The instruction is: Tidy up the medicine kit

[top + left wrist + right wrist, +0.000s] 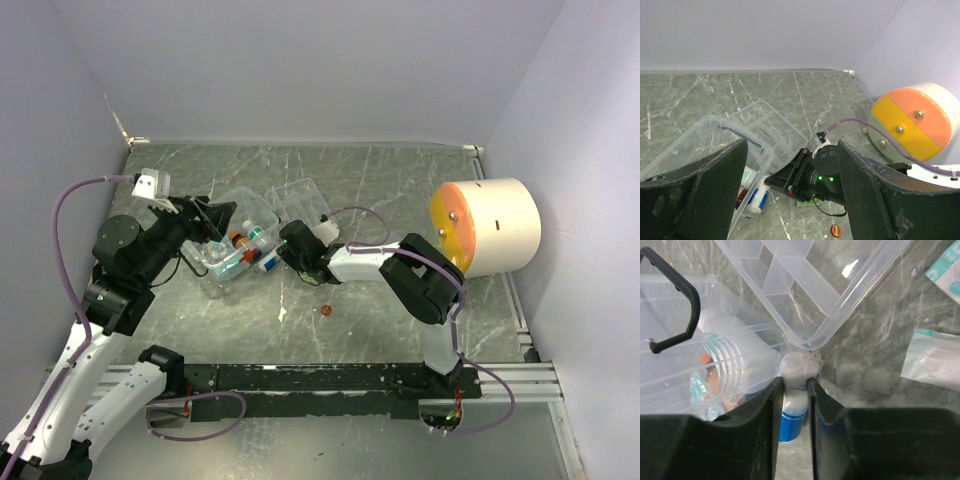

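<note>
The medicine kit (232,228) is a clear box with a black handle (681,290), standing left of centre with bottles inside. Its clear divided tray (305,203) lies just right of it, and the tray (805,287) fills the top of the right wrist view. My right gripper (796,385) is shut on a white and blue tube (798,369), low at the corner where tray and box meet. The same tube (758,199) shows against the box wall in the left wrist view. My left gripper (792,150) hangs open above the box (710,137), holding nothing.
A big cream cylinder with an orange face (490,228) lies at the right. A small orange cap (326,310) sits on the table in front of the right arm. Flat white packets (935,360) lie right of the tray. Grey walls close in the table.
</note>
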Controlling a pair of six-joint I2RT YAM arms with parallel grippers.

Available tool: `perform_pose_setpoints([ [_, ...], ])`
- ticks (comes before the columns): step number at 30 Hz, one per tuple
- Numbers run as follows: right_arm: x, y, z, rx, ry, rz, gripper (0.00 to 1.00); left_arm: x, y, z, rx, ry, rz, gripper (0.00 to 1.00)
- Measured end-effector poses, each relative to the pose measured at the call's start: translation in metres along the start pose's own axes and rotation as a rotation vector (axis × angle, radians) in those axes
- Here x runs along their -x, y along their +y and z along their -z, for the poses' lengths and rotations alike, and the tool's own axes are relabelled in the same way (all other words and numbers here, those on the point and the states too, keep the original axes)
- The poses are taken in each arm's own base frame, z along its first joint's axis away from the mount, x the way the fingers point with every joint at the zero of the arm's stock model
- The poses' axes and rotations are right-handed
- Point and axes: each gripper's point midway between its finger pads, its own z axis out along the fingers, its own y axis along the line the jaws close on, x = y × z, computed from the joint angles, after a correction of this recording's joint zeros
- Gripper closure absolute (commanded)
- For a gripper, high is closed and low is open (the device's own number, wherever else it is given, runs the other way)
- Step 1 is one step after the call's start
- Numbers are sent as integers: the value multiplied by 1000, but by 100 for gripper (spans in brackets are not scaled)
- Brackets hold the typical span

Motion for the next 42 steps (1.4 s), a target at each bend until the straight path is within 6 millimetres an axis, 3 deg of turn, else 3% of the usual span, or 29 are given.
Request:
perform_pose_setpoints([
  [3,0,4,0,12,1,-2,96,0,0,0,1,0,0,17],
  [10,2,5,3,31,-3,39,100,-1,1,-1,4,3,4,16],
  [13,6,-1,14,39,-7,89,100,-4,2,-3,6,12,5,16],
  [17,20,-4,46,77,-27,165,100,-9,3,-7,6,30,0,14],
  [23,51,12,105,202,-98,257,100,-28,2,-21,-29,93,-7,14],
  [28,74,27,151,325,-166,364,100,-73,-8,-41,-137,266,24,19],
  [31,82,37,171,390,-194,437,100,-103,-20,-50,-231,385,77,20],
  [34,88,52,194,477,-217,503,100,-121,-36,-51,-318,463,139,19],
  [38,91,68,219,581,-231,569,100,-121,-64,-47,-442,484,190,18],
  [42,86,78,229,650,-225,615,100,-119,-87,-42,-528,492,217,21],
])
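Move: At the right fingertips lies the white bottle in its clear plastic wrap, its middle about 2 cm back and 2 cm left of the hand point and some 1 cm lower. The clear box is roughly 4 cm ahead and 11 cm left, the compartment tray 10 cm ahead and 5 cm right, the green packet 5 cm back and 7 cm right. From the high left hand, the bottle is about 6 cm ahead, 11 cm right and 33 cm down. Pinching the wrap at the bottle's white end, the right fingers shut, then lift the bottle about 23 cm while drawing back and right some 8 cm each; the wrist tilts the fingers up and swings counter-clockwise. The left hand, fingers still wide open, sweeps about 13 cm right and 8 cm down towards the rising bottle, turning some 40 degrees clockwise and tipping downward. ##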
